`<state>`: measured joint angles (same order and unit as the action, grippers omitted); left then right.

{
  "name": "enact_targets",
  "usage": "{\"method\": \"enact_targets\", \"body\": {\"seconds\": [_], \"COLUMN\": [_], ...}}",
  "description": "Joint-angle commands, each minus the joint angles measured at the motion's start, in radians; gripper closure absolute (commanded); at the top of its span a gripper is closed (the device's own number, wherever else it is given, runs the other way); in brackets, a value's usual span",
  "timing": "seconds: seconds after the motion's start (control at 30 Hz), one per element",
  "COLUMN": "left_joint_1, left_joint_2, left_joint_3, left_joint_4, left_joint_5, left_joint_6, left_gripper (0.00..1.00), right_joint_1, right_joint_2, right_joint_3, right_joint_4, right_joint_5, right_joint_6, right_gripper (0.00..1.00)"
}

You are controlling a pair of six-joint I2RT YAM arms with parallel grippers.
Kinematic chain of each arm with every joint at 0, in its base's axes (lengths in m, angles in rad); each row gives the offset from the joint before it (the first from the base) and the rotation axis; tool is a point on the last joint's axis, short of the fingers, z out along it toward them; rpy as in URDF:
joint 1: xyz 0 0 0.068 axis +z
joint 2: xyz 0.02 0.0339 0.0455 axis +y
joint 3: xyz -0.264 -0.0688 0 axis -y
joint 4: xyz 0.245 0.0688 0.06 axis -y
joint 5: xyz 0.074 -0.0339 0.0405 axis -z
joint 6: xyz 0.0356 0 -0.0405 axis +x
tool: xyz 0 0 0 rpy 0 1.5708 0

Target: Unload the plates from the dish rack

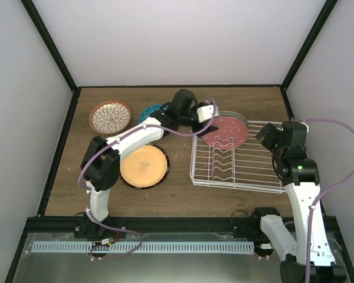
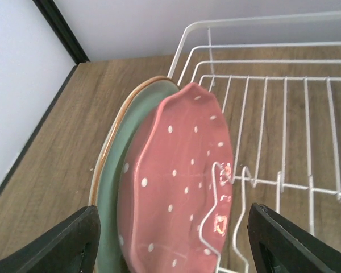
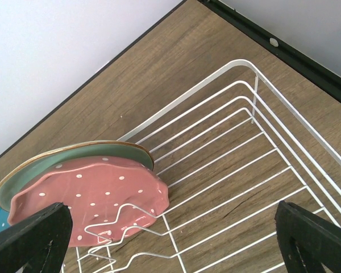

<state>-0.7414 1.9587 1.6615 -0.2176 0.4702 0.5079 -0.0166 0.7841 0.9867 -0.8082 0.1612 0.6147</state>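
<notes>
The white wire dish rack lies right of centre. At its far left end, two plates lean against the tines: a red-pink white-dotted plate and a pale green one behind it. My left gripper is open, its fingers straddling both plates from above, the right finger well apart from the dotted plate. My right gripper is open over the rack's right part, holding nothing.
On the table left of the rack lie a tan dark-rimmed plate, a teal plate partly under the left arm, and a brown-rimmed white petal-patterned plate. Black frame posts and walls bound the table.
</notes>
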Motion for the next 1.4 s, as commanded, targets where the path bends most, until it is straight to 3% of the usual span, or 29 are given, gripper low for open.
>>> {"method": "enact_targets", "body": {"seconds": [0.0, 0.43, 1.23, 1.37], "left_joint_1": [-0.019, -0.053, -0.060, -0.065], "left_joint_2": [-0.009, 0.051, 0.162, 0.181], "left_joint_3": [-0.018, -0.007, 0.012, 0.027], "left_joint_4": [0.075, 0.150, 0.173, 0.169], "left_joint_5": [-0.089, -0.159, -0.215, -0.229], "left_joint_6": [0.128, 0.152, 0.184, 0.183], "left_gripper": [0.30, 0.51, 0.60, 0.71], "right_joint_1": [-0.005, -0.005, -0.005, -0.005], "right_joint_2": [-0.001, -0.006, -0.003, -0.004], "right_joint_3": [0.020, 0.024, 0.046, 0.052], "right_joint_4": [-0.009, -0.032, -0.053, -0.055], "right_joint_5": [0.023, 0.049, 0.058, 0.060], "right_joint_6": [0.011, 0.011, 0.018, 0.019], "right_gripper": [0.00, 0.00, 0.00, 0.00]}}
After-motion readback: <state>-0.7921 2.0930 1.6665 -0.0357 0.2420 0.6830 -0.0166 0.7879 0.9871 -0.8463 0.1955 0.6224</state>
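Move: The red polka-dot plate stands upright in the rack, its middle about 12 cm right of the left hand, 3 cm farther out and roughly 11 cm lower. The green plate leans close behind it, some 3 cm farther out and level sideways. On the table, the blue plate lies about 20 cm left of the left hand and 19 cm ahead. From the idle right hand, the red plate is roughly 13 cm ahead, 19 cm left and 15 cm below. The red plate's left rim is taken between the left hand's fingers, one passing in front of it and the other into the gap before the green plate. The hand eases forward and a little right, then mostly sinks, about 6 cm in all, rolling some 15 degrees while the fingers narrow to roughly half their opening; a firm pinch can't be seen yet. ##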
